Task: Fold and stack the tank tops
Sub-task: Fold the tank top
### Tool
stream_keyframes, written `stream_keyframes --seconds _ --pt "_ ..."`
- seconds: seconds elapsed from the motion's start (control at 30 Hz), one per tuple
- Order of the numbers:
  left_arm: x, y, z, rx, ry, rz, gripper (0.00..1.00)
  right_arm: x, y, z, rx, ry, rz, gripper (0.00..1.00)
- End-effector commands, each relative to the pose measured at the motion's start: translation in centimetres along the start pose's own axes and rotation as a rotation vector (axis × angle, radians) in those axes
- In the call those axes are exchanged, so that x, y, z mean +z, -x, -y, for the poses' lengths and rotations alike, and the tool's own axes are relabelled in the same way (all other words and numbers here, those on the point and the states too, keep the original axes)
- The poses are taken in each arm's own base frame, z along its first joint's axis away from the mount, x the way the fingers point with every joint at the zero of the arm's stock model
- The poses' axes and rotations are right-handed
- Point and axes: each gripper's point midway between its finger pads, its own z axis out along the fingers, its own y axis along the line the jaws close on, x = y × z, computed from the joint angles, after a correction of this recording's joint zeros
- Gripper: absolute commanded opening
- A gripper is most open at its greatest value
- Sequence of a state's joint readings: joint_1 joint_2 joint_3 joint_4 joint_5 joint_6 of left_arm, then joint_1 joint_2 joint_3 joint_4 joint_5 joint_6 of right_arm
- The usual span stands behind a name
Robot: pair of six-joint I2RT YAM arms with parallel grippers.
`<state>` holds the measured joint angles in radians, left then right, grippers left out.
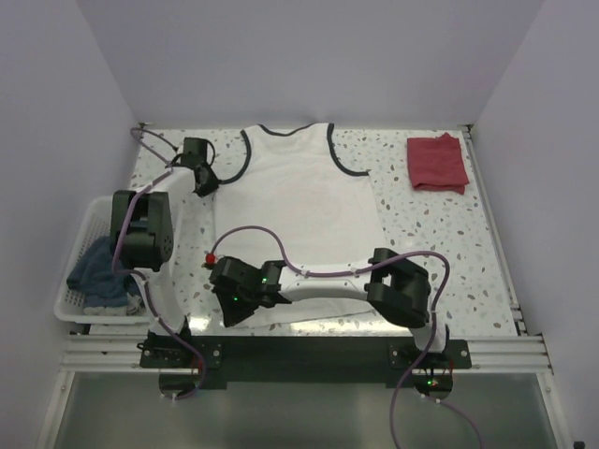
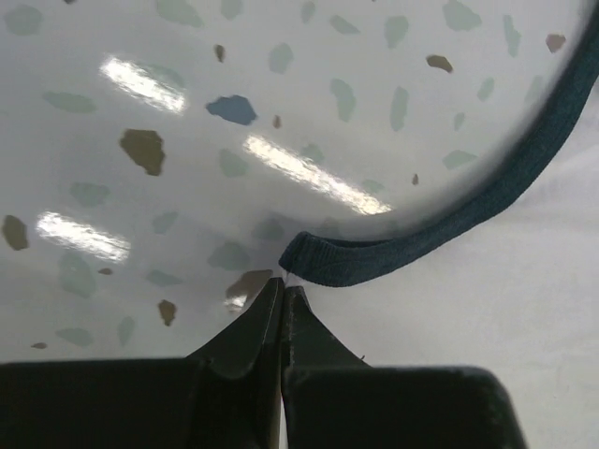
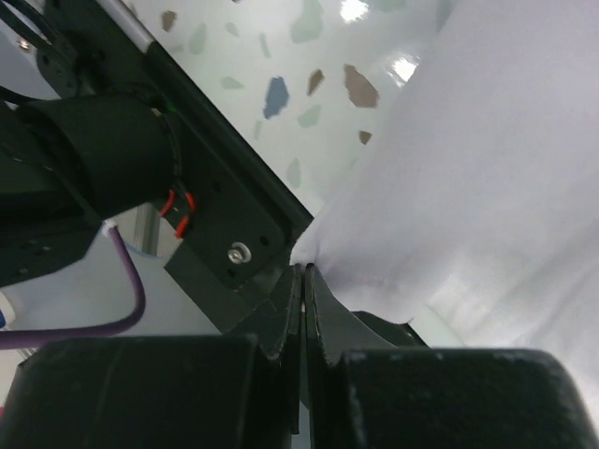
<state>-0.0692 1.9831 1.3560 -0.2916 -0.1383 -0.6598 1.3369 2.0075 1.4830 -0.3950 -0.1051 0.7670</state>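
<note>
The white tank top (image 1: 299, 206) lies spread flat mid-table, its navy-trimmed neck towards the far edge. My left gripper (image 1: 203, 182) is at its left armhole. In the left wrist view the jaws (image 2: 283, 281) are pressed together at the folded end of the navy trim (image 2: 323, 260), with white cloth (image 2: 524, 309) beside them and a sliver of it between the tips. My right gripper (image 1: 232, 309) is at the near-left hem corner. Its jaws (image 3: 305, 268) are shut where the white cloth (image 3: 487, 168) comes to a point. The dark red tank top (image 1: 437, 162) lies folded at the back right.
A white basket (image 1: 77, 281) holding blue cloth (image 1: 98, 271) hangs off the table's left edge. Purple cables loop over the white top's lower half. The black mounting rail (image 1: 299, 351) runs along the near edge, and walls close in the back and sides.
</note>
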Motion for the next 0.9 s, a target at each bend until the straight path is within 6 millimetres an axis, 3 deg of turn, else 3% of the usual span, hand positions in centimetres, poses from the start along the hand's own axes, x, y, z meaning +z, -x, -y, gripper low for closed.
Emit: stream_keyframes --seconds 0.0,0.2,0.33,0.37,0.4,0.53,0.67,0.87 --pt "-1.9 5.4 -1.2 -0.025 0.028 0.128 0.00 -0.8 1.0 -4.3 -0.017 0.126 0.001 0.00" --pt "-2.4 6.7 1.3 0.026 -0.020 0.135 0.00 -2.1 2.0 -4.8 -0.022 0.142 0.037 0.00" --pt "-2.8 6.9 4.2 0.055 -0.053 0.128 0.00 -5.1 4.0 -4.1 0.030 0.180 0.099 0.00" --pt "-3.2 7.0 5.6 0.063 -0.073 0.138 0.00 -5.1 3.4 -2.8 0.048 0.165 0.090 0.00" --pt "-2.8 6.7 6.1 0.067 -0.076 0.128 0.00 -5.5 4.1 -1.7 0.079 0.155 0.106 0.00" --pt "-2.3 5.6 8.6 0.072 -0.100 0.109 0.00 -7.3 4.3 1.0 0.128 0.143 0.147 0.00" --pt "-1.6 3.8 11.3 0.089 -0.133 0.089 0.00 -8.1 2.7 4.0 0.180 0.112 0.152 0.00" --pt "-0.7 2.0 13.2 0.097 -0.152 0.065 0.00 -8.7 0.8 6.6 0.235 0.091 0.155 0.00"
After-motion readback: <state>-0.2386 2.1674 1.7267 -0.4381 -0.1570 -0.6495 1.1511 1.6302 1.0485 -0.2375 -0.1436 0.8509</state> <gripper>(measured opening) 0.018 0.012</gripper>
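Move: The left hand holds the white tank top's left underarm corner, a couple of centimetres up. The chest middle lies about 19 cm to its right and 2 ahead, the neckline about 18 right and 14 ahead, the right armhole's lower end some 37 right and 4 ahead. The right hand holds the left hem corner, with the hem's middle about 16 cm to its right, 1 ahead and 4 below; the basket sits some 21 left and 14 ahead. Leftward first, 2 to 3 cm, both shut grippers carry their pinched corners outward, then swing back right about 10 to 12 cm and some 5 cm forward towards the tank top's middle. They arc upward on the way, the left clearly higher, and are sinking again at the end; the right wrist turns clockwise roughly 15 degrees. ##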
